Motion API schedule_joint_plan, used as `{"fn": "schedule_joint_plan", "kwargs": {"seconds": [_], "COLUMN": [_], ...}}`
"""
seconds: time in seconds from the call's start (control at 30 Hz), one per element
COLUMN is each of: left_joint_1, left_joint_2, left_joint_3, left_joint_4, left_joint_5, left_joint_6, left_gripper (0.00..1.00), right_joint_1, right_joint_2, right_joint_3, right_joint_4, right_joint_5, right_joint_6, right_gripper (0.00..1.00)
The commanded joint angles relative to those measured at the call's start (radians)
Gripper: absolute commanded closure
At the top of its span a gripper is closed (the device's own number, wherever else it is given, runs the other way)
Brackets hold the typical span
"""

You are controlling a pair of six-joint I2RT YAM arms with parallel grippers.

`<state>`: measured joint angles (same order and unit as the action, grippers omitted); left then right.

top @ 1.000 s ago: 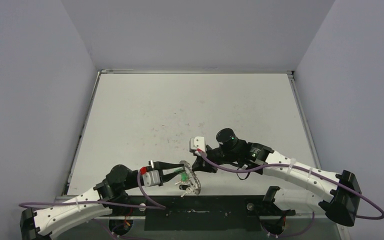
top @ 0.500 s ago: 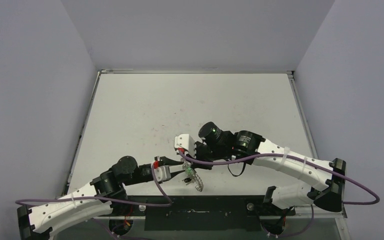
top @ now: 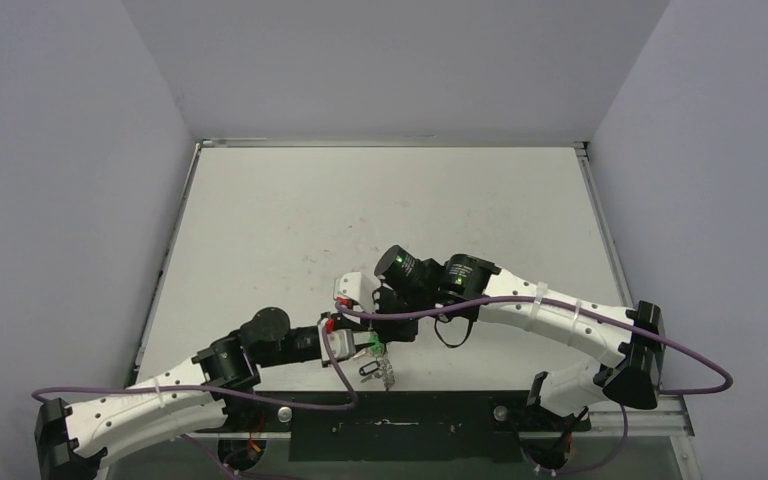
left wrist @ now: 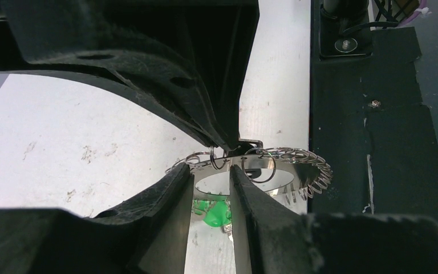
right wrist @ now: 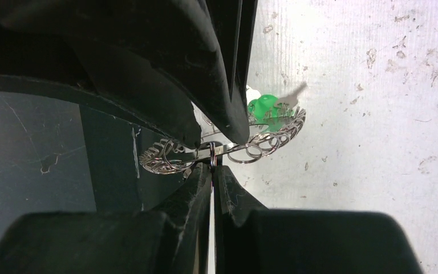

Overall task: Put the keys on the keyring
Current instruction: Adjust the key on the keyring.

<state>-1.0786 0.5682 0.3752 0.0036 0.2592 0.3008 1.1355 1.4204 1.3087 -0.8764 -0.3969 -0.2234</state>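
The keyring [top: 384,368] hangs well above the table at the near edge, a lacy silver hoop [left wrist: 296,165] seen almost edge-on from above. My right gripper [right wrist: 212,165] is shut on a thin wire loop of its rim [right wrist: 245,149]; its fingers [left wrist: 219,123] come in from above in the left wrist view. My left gripper [left wrist: 212,171] faces it, jaws apart on either side of that same stretch of rim, pinching nothing. A green-headed key [left wrist: 219,216] dangles under the hoop [right wrist: 262,107], with a silver blade [right wrist: 293,92] beside it. Other keys are not clear.
The two wrists [top: 360,330] nearly touch, with purple cables looping round them. A black strip [top: 400,425] runs along the table's near edge right below the hoop. The white tabletop [top: 380,220] stretches away behind, walled on three sides.
The right arm has swung left while its gripper stayed by the left one at the hoop. The hoop has stayed nearly edge-on. The left jaws have widened off it.
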Motion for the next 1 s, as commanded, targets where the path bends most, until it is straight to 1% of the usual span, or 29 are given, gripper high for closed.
{"fn": "schedule_joint_plan", "kwargs": {"seconds": [0.0,0.27,0.33,0.37,0.4,0.43,0.5,0.57,0.63,0.67,0.8,0.87,0.9,0.97], "left_joint_1": [-0.003,-0.003,-0.003,-0.003,-0.004,-0.003,-0.003,-0.003,-0.003,-0.003,-0.003,-0.004,-0.003,-0.003], "left_joint_2": [0.028,0.078,0.089,0.094,0.097,0.097,0.096,0.085,0.068,0.056,0.01,-0.014,-0.022,-0.037], "left_joint_3": [0.027,0.021,0.023,0.024,0.024,0.025,0.022,0.012,-0.009,-0.02,-0.077,-0.106,-0.123,-0.147], "left_joint_4": [0.08,0.146,0.155,0.157,0.158,0.156,0.155,0.162,0.184,0.205,0.292,0.336,0.36,0.404], "left_joint_5": [0.027,0.055,0.062,0.065,0.068,0.07,0.071,0.066,0.058,0.054,0.04,0.035,0.032,0.03], "left_joint_6": [0.004,-0.003,-0.003,-0.003,-0.004,-0.003,-0.006,-0.013,-0.026,-0.036,-0.075,-0.093,-0.1,-0.113], "left_gripper": [0.72,0.81,0.86,0.9,0.97,1.0,1.0,1.0,1.0,1.0,1.0,1.0,1.0,1.0], "right_joint_1": [0.011,0.013,0.013,0.013,0.013,0.013,0.01,0.004,-0.015,-0.026,-0.089,-0.123,-0.136,-0.155], "right_joint_2": [-0.013,-0.005,-0.003,-0.003,-0.002,-0.002,-0.007,-0.023,-0.055,-0.077,-0.208,-0.274,-0.307,-0.367], "right_joint_3": [0.038,0.04,0.04,0.04,0.038,0.039,0.033,0.022,-0.008,-0.029,-0.138,-0.213,-0.247,-0.311], "right_joint_4": [0.038,0.04,0.042,0.044,0.046,0.046,0.054,0.071,0.109,0.144,0.271,0.346,0.381,0.45], "right_joint_5": [-0.007,-0.01,-0.007,-0.005,-0.002,0.006,0.026,0.033,0.035,0.024,-0.051,-0.116,-0.144,-0.179], "right_joint_6": [0.018,0.021,0.019,0.018,0.017,0.016,0.014,0.01,0.01,0.009,0.004,0.0,-0.002,-0.019], "right_gripper": [1.0,1.0,1.0,1.0,1.0,1.0,0.99,0.92,0.78,0.73,0.57,0.48,0.45,0.44]}}
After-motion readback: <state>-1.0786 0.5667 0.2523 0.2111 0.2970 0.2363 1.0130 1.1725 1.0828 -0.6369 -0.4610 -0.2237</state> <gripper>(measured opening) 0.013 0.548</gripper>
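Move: The small loop on the keyring's rim, still pinched in the right fingers, lies about 2 cm to the left hand's right, level fore and aft, 1 cm below. The big ring's middle is some 5 cm back from the left hand, 2 cm right and 3 cm lower; the green tag hangs about 1 cm right and 5 cm below that hand. For the right hand the loop sits right between its pads. Left hand eases 1.5 cm right, pinches the loop; right hand opens, retreats 4 cm up, forward and right. ##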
